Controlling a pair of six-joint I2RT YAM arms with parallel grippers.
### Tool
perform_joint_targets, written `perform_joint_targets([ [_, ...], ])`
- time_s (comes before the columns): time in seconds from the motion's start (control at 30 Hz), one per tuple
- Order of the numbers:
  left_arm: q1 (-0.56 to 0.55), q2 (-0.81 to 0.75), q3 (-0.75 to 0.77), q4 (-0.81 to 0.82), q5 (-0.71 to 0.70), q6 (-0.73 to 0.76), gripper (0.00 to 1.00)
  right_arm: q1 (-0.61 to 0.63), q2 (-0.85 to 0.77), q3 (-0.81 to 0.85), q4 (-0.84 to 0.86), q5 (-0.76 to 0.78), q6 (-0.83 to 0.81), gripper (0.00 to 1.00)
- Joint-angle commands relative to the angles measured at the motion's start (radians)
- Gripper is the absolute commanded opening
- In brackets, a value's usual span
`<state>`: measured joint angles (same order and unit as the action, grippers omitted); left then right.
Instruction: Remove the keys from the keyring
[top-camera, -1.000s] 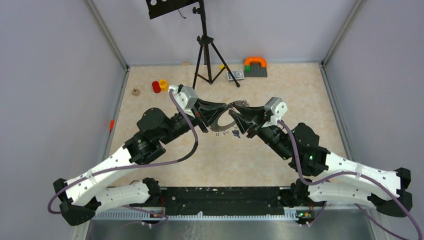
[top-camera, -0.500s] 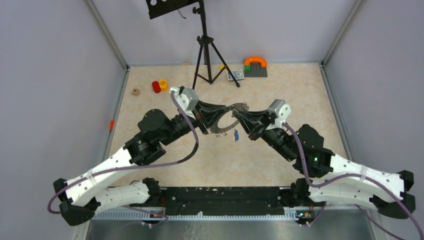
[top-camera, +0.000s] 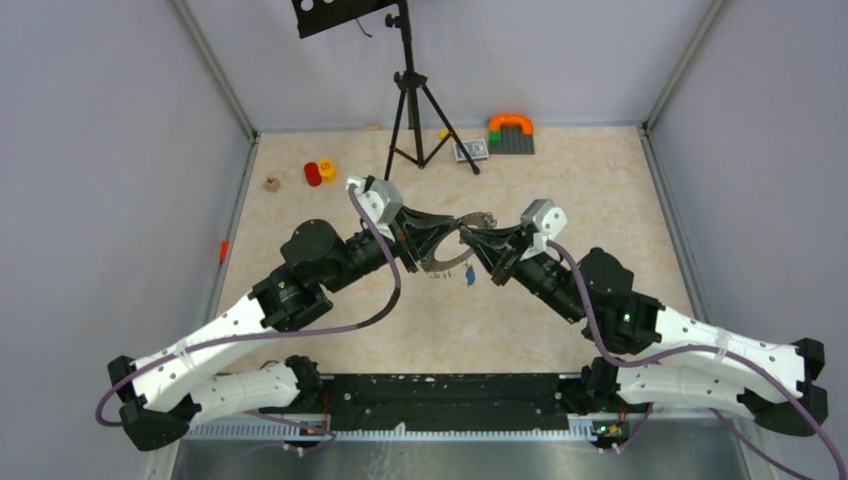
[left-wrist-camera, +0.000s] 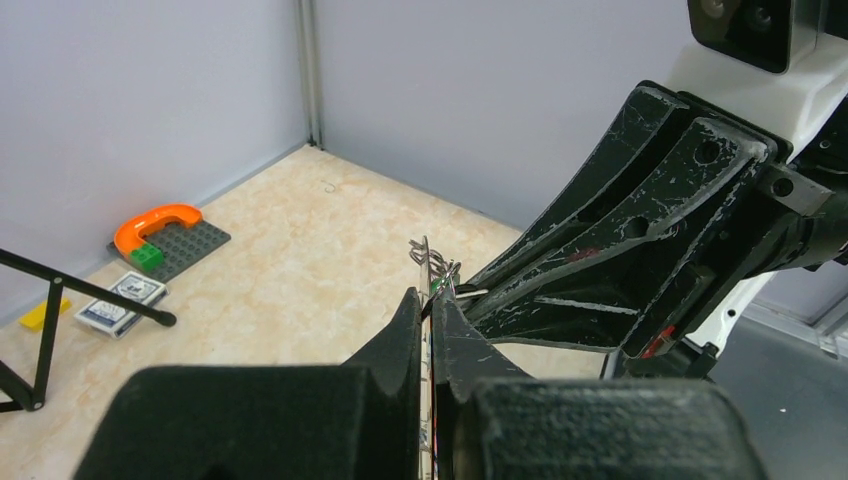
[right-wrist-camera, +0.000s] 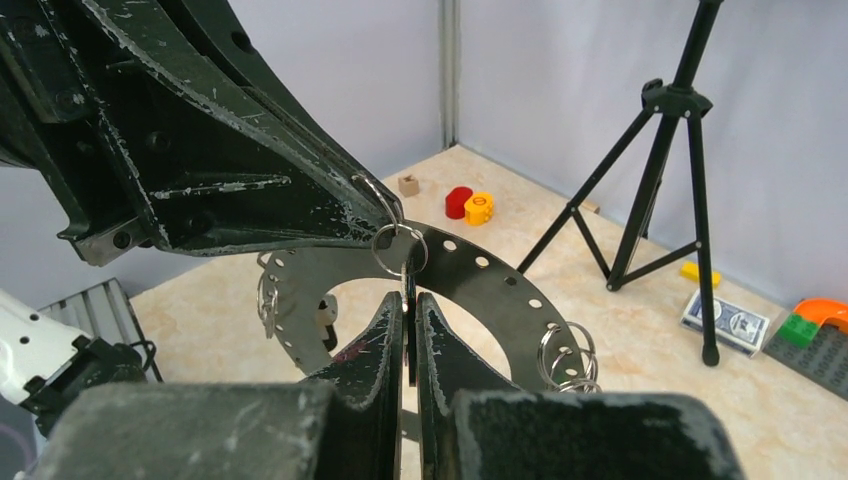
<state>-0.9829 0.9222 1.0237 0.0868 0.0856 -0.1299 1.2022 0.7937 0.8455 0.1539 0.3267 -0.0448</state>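
The keyring (right-wrist-camera: 487, 279), a flat grey plate ring with small holes, hangs in the air between both arms. My left gripper (left-wrist-camera: 432, 300) is shut on its edge, which I see edge-on, with a green tag (left-wrist-camera: 438, 285) just past the tips. My right gripper (right-wrist-camera: 410, 300) is shut on a thin key that hangs from a small split ring (right-wrist-camera: 399, 246) on the keyring. More split rings (right-wrist-camera: 566, 355) hang at the right. From above, the left gripper (top-camera: 437, 240) and right gripper (top-camera: 474, 240) meet at the keyring (top-camera: 452, 262), and a blue-tagged key (top-camera: 469, 276) dangles below.
A black tripod (top-camera: 410, 110) stands at the back middle. Near it lie a card deck (top-camera: 471, 150) and a grey brick plate with an orange arch (top-camera: 511, 130). Red and yellow pieces (top-camera: 320, 172) and a small cube (top-camera: 270, 184) lie at the back left.
My right gripper has closed onto a key on the keyring. Its wrist has moved down a little. The left gripper has kept its hold.
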Motion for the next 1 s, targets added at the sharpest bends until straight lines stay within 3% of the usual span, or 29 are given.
perform_joint_targets([
  [0.0,0.005,-0.037,0.016,0.114,-0.003,-0.014,0.00,0.007,0.039,0.032,-0.063,0.038,0.037,0.00],
  [0.33,0.005,-0.040,0.013,0.117,0.013,-0.015,0.00,0.007,0.075,0.080,-0.149,0.052,0.038,0.00],
  [0.5,0.005,-0.042,0.007,0.114,0.008,-0.013,0.00,0.008,-0.002,0.102,-0.191,0.012,0.009,0.26],
  [0.63,0.004,-0.041,0.006,0.114,0.006,-0.011,0.00,0.008,-0.068,0.128,-0.215,-0.049,-0.023,0.39],
  [0.8,0.004,-0.036,0.005,0.111,0.026,-0.010,0.00,0.007,-0.108,0.168,-0.221,-0.117,-0.077,0.40],
  [0.97,0.005,-0.029,0.013,0.091,0.121,0.000,0.00,0.008,-0.092,0.247,-0.280,-0.313,-0.178,0.38],
])
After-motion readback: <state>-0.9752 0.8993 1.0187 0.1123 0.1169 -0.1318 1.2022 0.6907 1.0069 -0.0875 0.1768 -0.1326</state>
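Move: The right fingers already pinch the dark key, while the closed left fingertips, holding its small split ring, are about 2 cm left, 1 cm ahead and 3 cm above. The big grey ring's middle lies roughly 3 cm left, 2 cm ahead and 4 cm below the right hand. From the left hand the key is some 2 cm right, 1 cm back and 3 cm lower. Right hand lowers the pinched key 2 cm, opens, and withdraws some 7 cm up, back and right. ##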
